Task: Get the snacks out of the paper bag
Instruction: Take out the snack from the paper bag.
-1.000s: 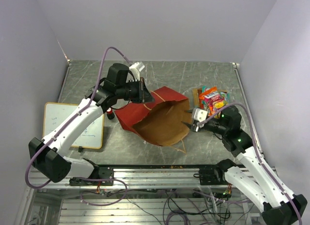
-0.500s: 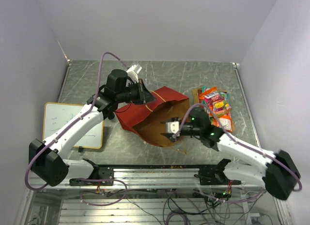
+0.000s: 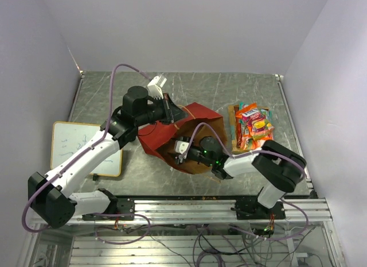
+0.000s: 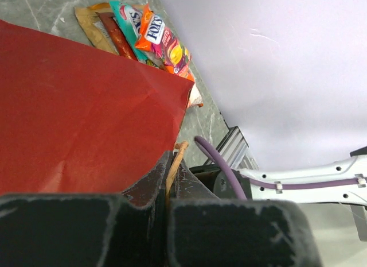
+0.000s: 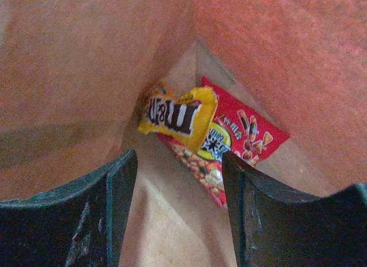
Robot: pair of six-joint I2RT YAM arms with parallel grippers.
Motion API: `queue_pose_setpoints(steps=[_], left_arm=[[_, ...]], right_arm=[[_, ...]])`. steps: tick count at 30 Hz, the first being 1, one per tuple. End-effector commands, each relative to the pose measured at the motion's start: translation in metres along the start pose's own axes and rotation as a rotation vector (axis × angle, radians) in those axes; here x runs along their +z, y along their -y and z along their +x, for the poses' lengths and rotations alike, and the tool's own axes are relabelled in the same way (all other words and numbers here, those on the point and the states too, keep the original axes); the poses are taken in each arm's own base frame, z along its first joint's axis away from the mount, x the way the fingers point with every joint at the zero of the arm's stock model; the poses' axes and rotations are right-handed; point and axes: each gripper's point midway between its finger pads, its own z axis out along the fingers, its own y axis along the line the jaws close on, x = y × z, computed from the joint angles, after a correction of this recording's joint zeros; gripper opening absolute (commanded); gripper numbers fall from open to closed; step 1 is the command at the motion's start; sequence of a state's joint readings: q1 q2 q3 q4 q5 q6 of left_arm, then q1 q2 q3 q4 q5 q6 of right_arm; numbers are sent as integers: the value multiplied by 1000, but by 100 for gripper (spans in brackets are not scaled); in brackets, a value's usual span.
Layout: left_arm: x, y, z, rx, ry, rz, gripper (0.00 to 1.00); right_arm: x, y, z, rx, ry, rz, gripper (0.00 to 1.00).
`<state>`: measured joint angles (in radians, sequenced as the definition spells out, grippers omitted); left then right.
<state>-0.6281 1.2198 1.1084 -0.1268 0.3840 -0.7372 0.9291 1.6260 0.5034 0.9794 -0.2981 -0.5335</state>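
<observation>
The paper bag [image 3: 198, 115], red outside and brown inside, lies on its side with its mouth toward the arms. My left gripper [image 3: 169, 109] is shut on the bag's cord handle [image 4: 174, 161] at the upper rim; the red wall [image 4: 86, 106] takes up the left part of the left wrist view. My right gripper [image 3: 182, 147] is open and reaches inside the bag mouth. In the right wrist view its fingers [image 5: 179, 161] frame a small yellow candy packet [image 5: 178, 115] lying on a red snack packet [image 5: 246, 138] at the bag's bottom, ahead of the fingertips and untouched.
A pile of several snack packets [image 3: 252, 126] lies on the table right of the bag, and it also shows in the left wrist view [image 4: 155, 37]. A yellow-framed whiteboard [image 3: 74, 146] lies at the left. Walls close in the table on three sides.
My right arm swung left from beside the snack pile and pushed its gripper into the bag mouth. My left gripper stayed shut on the handle, shifting slightly.
</observation>
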Motion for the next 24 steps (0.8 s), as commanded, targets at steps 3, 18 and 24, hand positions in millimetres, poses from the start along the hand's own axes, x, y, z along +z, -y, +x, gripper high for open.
queue_pose_setpoints(steps=[3, 18, 24], left_arm=[[-5, 14, -5, 44, 52, 34, 7], [-20, 17, 0, 45, 46, 2, 7], [-23, 12, -1, 42, 63, -26, 7]], right_arm=[[31, 30, -31, 76, 162, 150, 61], [68, 19, 7, 158, 105, 156, 32], [59, 18, 3, 153, 90, 150, 2]])
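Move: The yellow M&M's packet lies deep in the bag, about 7 cm left of the right gripper, 5 cm ahead and 3 cm lower. The red snack packet lies partly under it, some 9 cm ahead of the gripper and 9 cm left; the bag handle in the left gripper is roughly 20 cm above, 3 cm ahead and 6 cm right. From the left gripper, the yellow packet is level fore and aft, 13 cm left and 23 cm below. Push the open right gripper deeper into the bag, about 5 cm left and 4 cm forward towards the yellow packet, letting the fingertips rise some 10 degrees; then sink slightly and close the fingers to pinch the packet's near end. Keep the left gripper shut on the bag handle, drawing it a couple of centimetres back and slightly up. ##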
